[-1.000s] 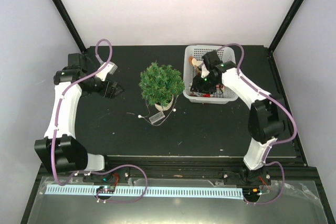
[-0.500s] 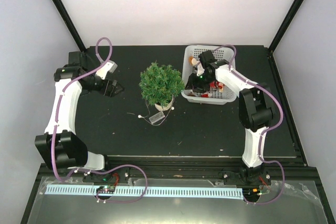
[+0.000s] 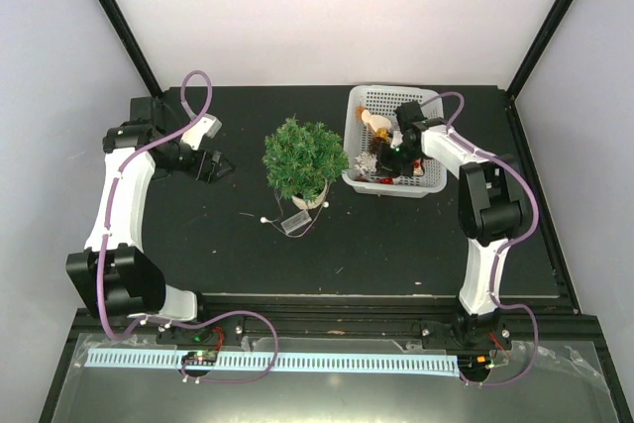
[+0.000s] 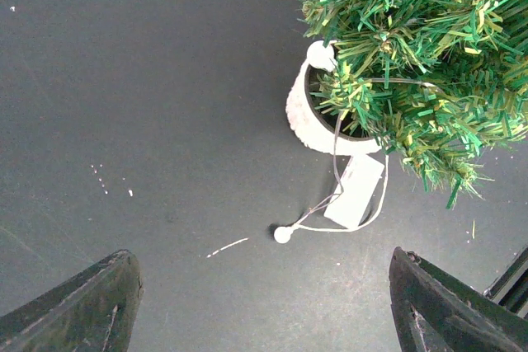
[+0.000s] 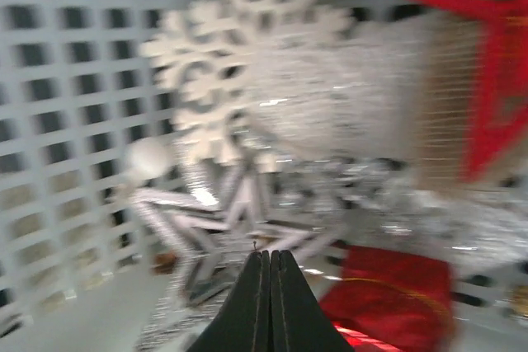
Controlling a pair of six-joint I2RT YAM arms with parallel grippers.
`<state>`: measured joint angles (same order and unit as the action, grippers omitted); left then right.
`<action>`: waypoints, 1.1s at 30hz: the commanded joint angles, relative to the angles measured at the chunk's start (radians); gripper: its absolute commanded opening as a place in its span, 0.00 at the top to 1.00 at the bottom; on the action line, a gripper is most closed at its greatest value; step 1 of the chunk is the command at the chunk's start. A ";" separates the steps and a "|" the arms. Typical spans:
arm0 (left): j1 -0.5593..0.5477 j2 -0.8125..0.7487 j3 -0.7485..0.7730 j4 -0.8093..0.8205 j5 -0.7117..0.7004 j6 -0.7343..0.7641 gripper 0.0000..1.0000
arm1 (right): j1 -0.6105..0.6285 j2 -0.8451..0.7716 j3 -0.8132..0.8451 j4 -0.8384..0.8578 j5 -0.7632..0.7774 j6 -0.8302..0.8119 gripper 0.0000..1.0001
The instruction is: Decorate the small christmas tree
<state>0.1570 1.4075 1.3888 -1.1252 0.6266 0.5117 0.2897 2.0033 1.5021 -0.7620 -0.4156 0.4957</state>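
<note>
The small christmas tree [image 3: 304, 158] stands mid-table on its beige base [image 3: 309, 200]; the left wrist view shows its branches [image 4: 412, 63] and base [image 4: 305, 117] at upper right. My left gripper [image 3: 220, 167] hovers left of the tree, open and holding nothing [image 4: 261, 257]. My right gripper [image 3: 394, 158] reaches down into the white basket [image 3: 391, 92]. Its jaws [image 5: 270, 255] are pressed together just over a silver glitter star [image 5: 223, 212]. I see nothing clamped between them. A white snowflake [image 5: 239, 55] and a red star [image 5: 462, 6] lie beyond.
A white battery box [image 4: 355, 191] on a thin cord with a white bead [image 4: 283, 234] lies on the black table in front of the tree. The basket's lattice wall [image 5: 58, 80] stands left of the right gripper. A red ornament [image 5: 388, 294] lies under its tip.
My right gripper has closed from open and shifted right and back inside the basket. The left arm has barely moved.
</note>
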 commanded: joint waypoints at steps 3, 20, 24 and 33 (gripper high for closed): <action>0.000 0.013 0.034 0.001 0.010 -0.009 0.18 | -0.088 -0.039 -0.065 -0.026 0.141 -0.008 0.99; 0.000 -0.004 0.009 0.015 0.038 -0.009 0.17 | -0.323 -0.207 -0.163 -0.051 0.400 0.011 0.96; 0.000 -0.009 0.003 0.016 0.043 -0.010 0.17 | -0.285 -0.262 -0.132 -0.045 0.333 -0.008 0.79; 0.000 -0.022 -0.012 0.036 0.040 -0.013 0.17 | -0.048 -0.463 -0.096 -0.178 0.354 0.036 0.53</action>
<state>0.1570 1.4128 1.3827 -1.1099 0.6411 0.5121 0.1596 1.6588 1.4097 -0.8597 -0.0586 0.4820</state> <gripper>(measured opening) 0.827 0.439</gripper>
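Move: My right hand is low inside the basket's near left part, fingers already shut: the basket's middle is about 8 cm ahead, 5 cm to the right and slightly below. The silver star lies just under the fingertips, some 2 cm left; the red gift is about 3 cm right and 2 cm back, the white bulb 3 cm left and 2 cm ahead. From my left hand the basket's middle is roughly 16 cm ahead, 37 cm right, 20 cm below. I sweep my right hand about 20 cm to the right with its fingers kept shut, low in the basket, dipping some 3 cm on the way and turning about 25 degrees clockwise, dragging the basket along. Then I reverse: the fingers open to nearly half and the hand rises off the ornaments while coming back left over the basket by some 8 cm. ##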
